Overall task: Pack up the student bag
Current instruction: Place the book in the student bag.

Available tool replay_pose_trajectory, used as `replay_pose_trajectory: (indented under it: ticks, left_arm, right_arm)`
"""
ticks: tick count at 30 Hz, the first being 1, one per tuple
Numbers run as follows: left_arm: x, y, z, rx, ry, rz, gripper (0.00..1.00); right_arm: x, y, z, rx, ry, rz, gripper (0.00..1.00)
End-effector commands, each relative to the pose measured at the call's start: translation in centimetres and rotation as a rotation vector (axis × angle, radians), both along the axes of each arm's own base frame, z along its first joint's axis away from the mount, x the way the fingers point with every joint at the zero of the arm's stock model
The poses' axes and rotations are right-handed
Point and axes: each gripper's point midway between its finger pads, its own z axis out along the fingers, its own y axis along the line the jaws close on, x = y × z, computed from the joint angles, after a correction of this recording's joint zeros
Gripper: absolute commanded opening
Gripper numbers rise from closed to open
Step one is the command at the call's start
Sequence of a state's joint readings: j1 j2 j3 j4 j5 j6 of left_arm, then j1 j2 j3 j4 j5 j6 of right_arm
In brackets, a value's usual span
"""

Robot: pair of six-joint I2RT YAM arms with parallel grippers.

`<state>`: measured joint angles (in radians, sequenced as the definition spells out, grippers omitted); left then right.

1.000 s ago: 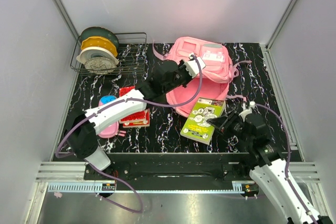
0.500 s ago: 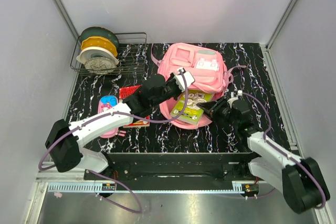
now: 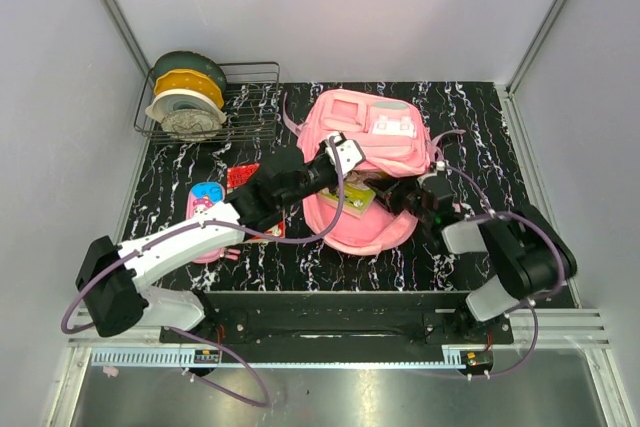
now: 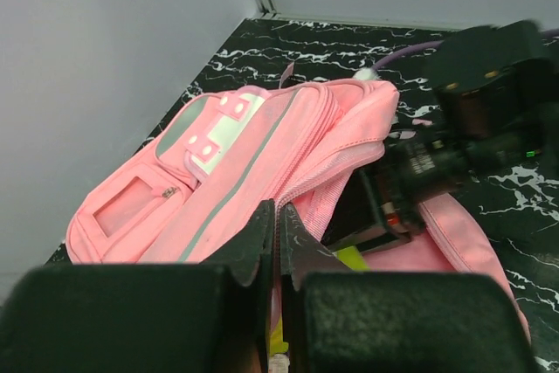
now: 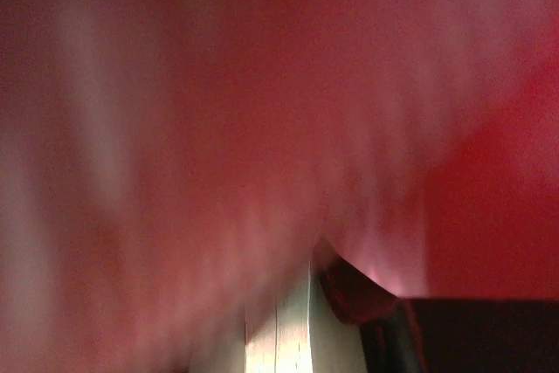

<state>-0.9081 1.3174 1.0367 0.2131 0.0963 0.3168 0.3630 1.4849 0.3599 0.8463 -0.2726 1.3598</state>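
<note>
The student bag [image 3: 375, 132], a large pink backpack, lies at the middle of the table with its mouth facing the arms. My left gripper [image 3: 338, 154] is shut on the upper edge of that mouth and holds it up; in the left wrist view the closed jaws [image 4: 279, 209] pinch the pink zipper edge [image 4: 336, 176]. My right gripper [image 3: 388, 193] reaches into the mouth, shut on a green booklet [image 3: 360, 197] that is mostly inside. In the right wrist view only blurred pink lining [image 5: 218, 111] and the booklet's pale edge [image 5: 279, 329] show.
A wire rack [image 3: 255, 97] with several plates and bowls stands at the back left. A pink-and-blue pencil case [image 3: 205, 209] and a red flat item [image 3: 243, 177] lie left of the bag, partly under my left arm. Grey walls close in three sides.
My right gripper carried the green booklet left from the table into the bag's mouth. My left gripper pulled the bag's upper edge toward the near left, and the bag shifted slightly.
</note>
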Motion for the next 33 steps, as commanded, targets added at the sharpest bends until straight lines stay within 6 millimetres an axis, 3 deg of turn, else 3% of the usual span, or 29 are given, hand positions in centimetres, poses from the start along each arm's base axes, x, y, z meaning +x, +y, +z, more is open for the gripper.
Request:
replay_pose_trajectory:
  ticks: [1, 2, 3, 8, 9, 10, 13, 14, 19, 21, 27, 31, 33]
  left_arm:
    - [-2.1, 0.5, 9.0, -0.22, -0.19, -0.064, 0.0]
    - [-2.3, 0.5, 8.6, -0.212, -0.188, -0.07, 0.0]
    - [-2.4, 0.5, 8.4, -0.208, -0.187, -0.079, 0.0]
    - [-2.9, 0.8, 7.6, -0.191, -0.19, -0.092, 0.0]
    - [-2.9, 0.9, 7.6, -0.192, -0.189, -0.092, 0.0]
    - [-3.0, 0.9, 7.1, -0.183, -0.19, -0.095, 0.0]
    - [-2.9, 1.2, 7.2, -0.196, -0.2, -0.079, 0.0]
    - [-2.7, 1.3, 7.1, -0.193, -0.199, -0.072, 0.0]
    - [-2.3, 1.4, 6.7, -0.185, -0.198, -0.053, 0.0]
    - [-2.3, 1.3, 6.7, -0.188, -0.195, -0.053, 0.0]
    - [-2.3, 0.7, 6.5, -0.21, -0.167, -0.069, 0.0]
    - [-2.5, 0.5, 6.3, -0.208, -0.162, -0.08, 0.0]
    - [-2.4, 0.6, 6.3, -0.211, -0.16, -0.074, 0.0]
  right_arm:
    - [3.5, 2.3, 8.7, 0.158, -0.34, 0.074, 0.0]
    - [4.0, 2.7, 7.4, 0.156, -0.31, 0.089, 0.0]
    - [4.7, 2.9, 7.8, 0.161, -0.323, 0.092, 0.0]
    - [6.6, 2.6, 5.6, 0.107, -0.258, 0.076, 0.01]
    - [6.6, 2.8, 4.3, 0.074, -0.206, 0.094, 0.03]
    - [6.5, 3.1, 3.8, 0.049, -0.202, 0.12, 0.06]
    - [6.6, 3.2, 2.7, 0.011, -0.165, 0.141, 0.29]
    - [6.3, 3.2, 2.5, 0.0, -0.163, 0.153, 0.4]
    - [4.5, 2.9, 2.3, -0.038, -0.169, 0.188, 0.55]
    - [3.7, 2.7, 1.4, -0.06, -0.135, 0.194, 0.61]
    - [2.1, 2.0, 0.5, 0.006, -0.025, 0.14, 0.67]
    - [1.1, 2.7, 0.3, 0.088, 0.059, 0.081, 0.76]
    - [0.0, 3.9, -0.3, 0.064, 0.1, 0.086, 0.78]
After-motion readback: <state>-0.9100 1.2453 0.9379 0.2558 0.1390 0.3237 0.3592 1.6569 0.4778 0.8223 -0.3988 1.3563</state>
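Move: The bag's middle, where the book is going, lies about 5 cm ahead of the right hand, some 4 cm to its left and 3 cm below. The green book, already pinched in the right fingers and partly under the flap, has its middle roughly 3 cm ahead and 5 cm left; a red book lies about 28 cm left, level with it, 10 cm lower. From the left hand, the green book is about 4 cm back, 2 cm right, 18 cm below. The green book is pushed on into the bag under the raised flap, the right hand driving it forward about 6 cm and slightly left. There the fingers open wide and let go, and the hand draws back some 5 cm, sinking a little, turned a few degrees counter-clockwise. The left hand keeps the flap's edge pinched, easing back and left a centimetre or two. ##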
